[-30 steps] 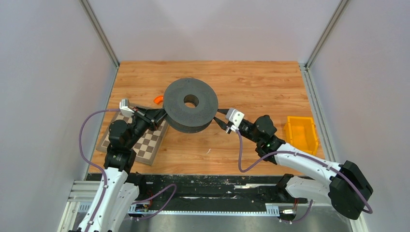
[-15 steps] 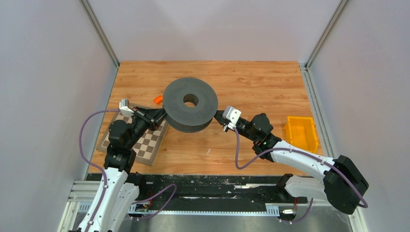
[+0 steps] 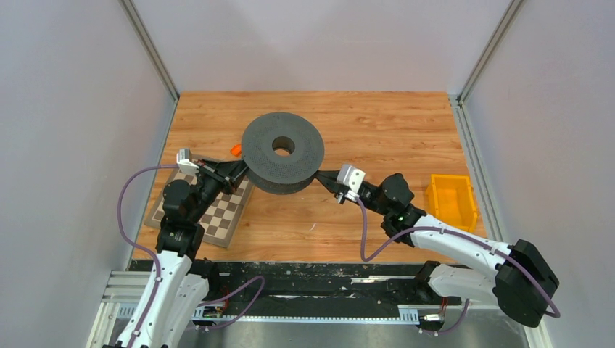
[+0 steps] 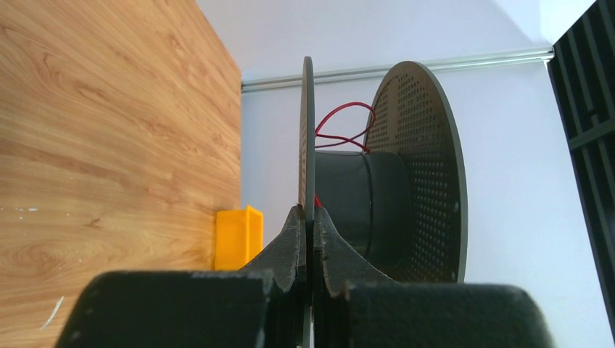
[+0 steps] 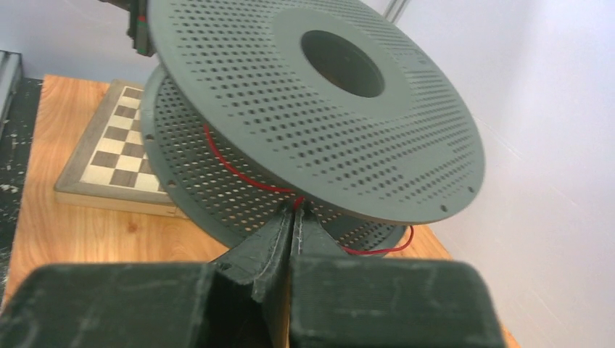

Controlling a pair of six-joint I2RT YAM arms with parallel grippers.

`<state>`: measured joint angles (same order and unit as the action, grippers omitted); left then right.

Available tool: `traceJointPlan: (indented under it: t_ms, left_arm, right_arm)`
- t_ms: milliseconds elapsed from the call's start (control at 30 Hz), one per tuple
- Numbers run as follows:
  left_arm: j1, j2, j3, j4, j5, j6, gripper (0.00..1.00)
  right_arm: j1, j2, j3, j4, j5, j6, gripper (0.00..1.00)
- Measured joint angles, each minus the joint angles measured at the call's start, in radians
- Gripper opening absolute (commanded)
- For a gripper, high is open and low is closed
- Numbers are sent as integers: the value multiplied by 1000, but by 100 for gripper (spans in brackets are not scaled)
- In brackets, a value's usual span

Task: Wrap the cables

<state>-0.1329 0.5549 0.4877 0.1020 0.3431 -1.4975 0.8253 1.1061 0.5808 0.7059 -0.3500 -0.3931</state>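
Note:
A black perforated spool (image 3: 283,152) is held up off the table, tilted. My left gripper (image 3: 241,172) is shut on the rim of one thin flange (image 4: 307,130), which runs edge-on between its fingers (image 4: 293,235). The cable, a thin red wire (image 5: 232,168), lies between the two flanges around the dark core and loops out at the far side (image 4: 341,127). My right gripper (image 3: 321,177) reaches in between the flanges on the spool's right. It is shut on the red wire, which shows right at its tips (image 5: 294,209).
A chessboard (image 3: 210,217) lies under the left arm. A small orange object (image 3: 236,148) sits just behind the left gripper. A yellow bin (image 3: 451,201) stands at the right edge of the wooden table (image 3: 377,123). Grey walls enclose the table on three sides.
The right gripper has closed from partly open onto the wire at the spool's right side. The spool has shifted slightly left and back.

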Motion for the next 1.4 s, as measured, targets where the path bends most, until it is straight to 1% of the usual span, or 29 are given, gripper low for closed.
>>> traceJointPlan:
  t_ms: [267, 700, 1067, 1400]
  left_arm:
    - [0, 5, 0, 4, -13, -2, 0]
    - [2, 4, -1, 5, -35, 3, 0]
    - [4, 3, -3, 4, -40, 12, 0]
    - [6, 1, -7, 4, -51, 13, 0]
  right_arm:
    - [61, 26, 12, -38, 5, -4, 0]
    - [140, 139, 128, -86, 80, -4, 0]
    - [188, 170, 140, -75, 127, -19, 0]
    - [210, 209, 162, -45, 220, -19, 0]
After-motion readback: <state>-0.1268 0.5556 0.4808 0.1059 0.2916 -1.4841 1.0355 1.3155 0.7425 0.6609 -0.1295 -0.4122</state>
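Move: Between the flanges at the spool's near right rim, the right hand already has the red cable pinched; the spool's middle lies about 6 cm to its left and 5 cm ahead, roughly level. The left hand grips the lower flange, with the spool's middle some 7 cm to its right, 3 cm ahead and 3 cm up. From the left hand, the chessboard is about 14 cm left, 1 cm back and 27 cm below, and the orange piece 13 cm ahead, 3 cm left and 28 cm below. Drawing the red cable left around the near side of the spool, the right hand travels about 7 cm, dipping some 1.5 cm and swinging back a couple of centimetres before edging forward again at the end. Its shut fingers keep the pinch and stay between the flanges, while the left hand keeps holding the lower flange, giving way only about 1 cm forward and left. ##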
